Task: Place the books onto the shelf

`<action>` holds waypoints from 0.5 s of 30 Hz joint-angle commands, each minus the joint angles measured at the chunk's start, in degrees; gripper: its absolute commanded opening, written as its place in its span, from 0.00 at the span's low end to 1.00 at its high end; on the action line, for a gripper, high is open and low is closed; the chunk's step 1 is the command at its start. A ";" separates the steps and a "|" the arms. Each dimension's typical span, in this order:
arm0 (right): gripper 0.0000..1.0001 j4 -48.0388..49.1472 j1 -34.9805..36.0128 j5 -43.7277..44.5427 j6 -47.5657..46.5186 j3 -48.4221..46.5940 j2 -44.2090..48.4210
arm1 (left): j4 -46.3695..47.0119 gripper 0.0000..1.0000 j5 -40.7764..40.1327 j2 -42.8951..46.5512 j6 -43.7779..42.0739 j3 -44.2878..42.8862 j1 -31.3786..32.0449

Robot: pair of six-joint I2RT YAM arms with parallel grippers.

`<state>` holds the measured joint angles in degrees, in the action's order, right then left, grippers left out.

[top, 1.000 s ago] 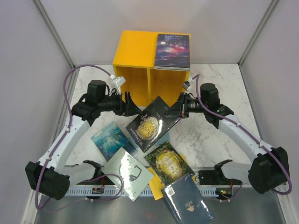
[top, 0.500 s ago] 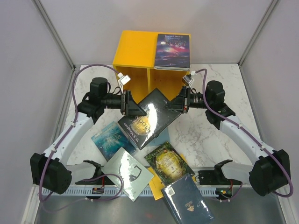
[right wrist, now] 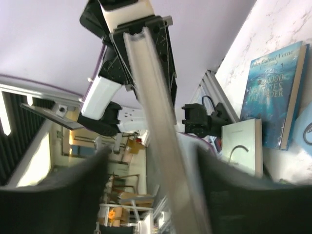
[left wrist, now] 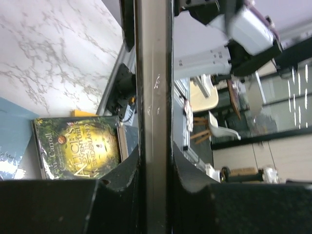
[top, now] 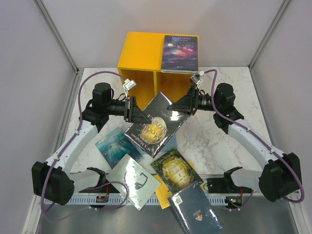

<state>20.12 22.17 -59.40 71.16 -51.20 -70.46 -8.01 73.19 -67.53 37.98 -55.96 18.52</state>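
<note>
A black book with gold lettering (top: 156, 124) hangs tilted just in front of the yellow shelf (top: 141, 53). My left gripper (top: 140, 116) is shut on its left edge. In the left wrist view the book's edge (left wrist: 153, 73) is pinched between both jaws of that gripper (left wrist: 155, 151). My right gripper (top: 178, 106) is at the book's right corner. In the right wrist view its jaws (right wrist: 153, 161) stand apart, with gaps on either side of the book's edge (right wrist: 146, 83). A dark purple-blue book (top: 180, 52) lies on top of the shelf.
Below the held book, on the marble table, lie a teal book (top: 117, 145), a pale grey book (top: 132, 180), a green-gold book (top: 174, 168) and a navy book (top: 196, 208). A yellow book (top: 163, 197) and a light blue one (top: 168, 145) peek out. Grey walls stand on both sides.
My left gripper has closed on the black book's left edge. My right gripper, which was gripping the book, has opened its jaws. The book has shifted slightly.
</note>
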 commanded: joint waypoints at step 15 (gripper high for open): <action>0.98 5.73 0.24 8.42 8.48 -7.60 -0.12 | 19.51 0.02 -15.98 -2.60 27.57 -20.40 -2.09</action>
<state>25.69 20.58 -49.36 77.67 -57.06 -70.46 -7.88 63.48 -69.23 53.45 -67.70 17.93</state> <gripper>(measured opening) 0.979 0.253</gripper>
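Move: The left hand pinches the black book by its left edge, the book's middle 3 cm to its right and 1 cm back and below. The shelf top's middle is roughly 32 cm ahead, 4 cm right, about level; the purple book on it is 29 cm ahead, 13 cm right. From the right hand, at the book's far right edge, the black book's middle is 5 cm back, 6 cm left, 3 cm below; the shelf top's middle is 28 cm ahead, 4 cm left. The left fingers keep their pinch on the black book's left edge while the right fingers, already part open, spread wide and give up their grip on its far right edge, staying astride it. Both hands travel together towards the shelf, first forward, then mostly upward, about 4 cm forward and 6.5 cm up; the left wrist swings some 10 degrees counter-clockwise, the right about as much clockwise. ##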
